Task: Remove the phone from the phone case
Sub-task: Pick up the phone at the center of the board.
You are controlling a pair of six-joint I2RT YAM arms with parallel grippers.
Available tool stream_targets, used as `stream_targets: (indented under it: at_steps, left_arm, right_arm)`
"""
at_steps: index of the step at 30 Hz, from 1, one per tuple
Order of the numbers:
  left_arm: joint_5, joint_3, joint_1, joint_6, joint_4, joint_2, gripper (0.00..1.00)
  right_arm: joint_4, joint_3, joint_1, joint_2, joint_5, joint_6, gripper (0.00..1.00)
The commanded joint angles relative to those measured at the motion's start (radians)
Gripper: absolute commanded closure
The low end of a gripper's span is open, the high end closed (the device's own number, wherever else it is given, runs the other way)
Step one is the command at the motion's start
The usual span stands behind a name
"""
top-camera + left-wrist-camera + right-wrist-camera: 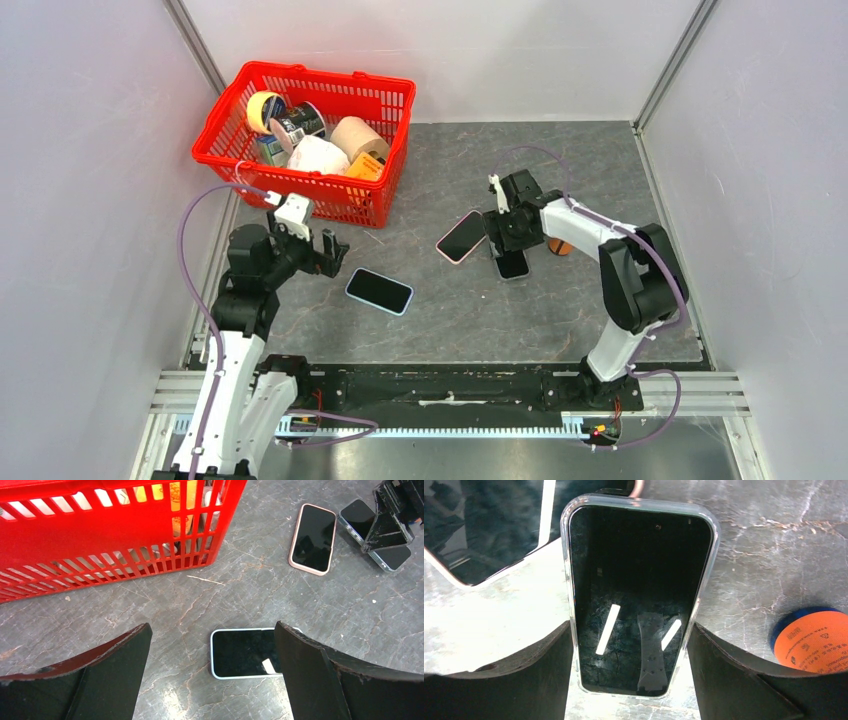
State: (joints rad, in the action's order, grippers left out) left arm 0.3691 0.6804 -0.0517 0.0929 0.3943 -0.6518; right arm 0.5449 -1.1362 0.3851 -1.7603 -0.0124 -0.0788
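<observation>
A black phone in a clear phone case [639,595] is held tilted over the grey table, screen up, right of centre [512,264]. My right gripper [630,624] straddles its near end, and both fingers press on the case's long sides. In the top view the right gripper [505,240] stands low over that phone. My left gripper [212,625] hangs open above the table at the left [322,245] and holds nothing. A phone in a pale blue case [242,652] lies under it, partly hidden by the right finger.
A phone in a pink case [461,236] lies just left of the gripped one. An orange and blue round object [811,640] sits to its right. A red basket [300,195] full of items stands at the back left, close to the left arm.
</observation>
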Motion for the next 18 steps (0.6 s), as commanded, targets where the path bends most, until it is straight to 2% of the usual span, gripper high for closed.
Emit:
stream_targets:
  at_steps: [1,6,12,18]
  left_arm:
    - [0.077,0.044,0.004,-0.017,-0.04,-0.017,0.01]
    - [0.171,0.138,-0.003,-0.059,-0.026,-0.098,0.01]
    - [0.251,0.341,-0.044,-0.163,0.017,-0.269,0.04]
    - [0.163,0.522,-0.258,-0.178,0.12,-0.424,0.04]
  right_arm:
    - [-0.011,-0.046,0.031,0.105,-0.067,0.053,0.91]
    - [0.002,-0.064,0.071,0.181,-0.139,0.149,0.94]
    - [0.056,-0.142,0.145,0.283,-0.216,0.259,0.97]
    - [0.126,-0.261,0.221,0.354,-0.223,0.328,0.98]
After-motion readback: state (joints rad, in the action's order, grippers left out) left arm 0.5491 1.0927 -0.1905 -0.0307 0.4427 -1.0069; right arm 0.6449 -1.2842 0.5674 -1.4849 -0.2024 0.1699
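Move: Held across its long sides, the clear-cased phone is already in the right hand. The left hand's open gripper waits about 44 cm to the left, 8 cm back and 18 cm higher. From the right hand, the pink phone lies some 11 cm left and 4 cm ahead, the orange bottle about 15 cm right and 1 cm ahead. For the left hand, the held phone is about 8 cm ahead, 44 cm right and 18 cm down; the blue-rimmed phone is roughly 10 cm right, 1 cm ahead and 21 cm below. Carrying the clear-cased phone up about 14 cm and left about 9 cm, slightly back too, the right hand heads towards the left one, turning counter-clockwise some 30 degrees and tipping its fingers up forward while keeping its grip. The left hand, wide open, rises and swings right roughly 8 cm each, easing forward and turning clockwise to meet it. ##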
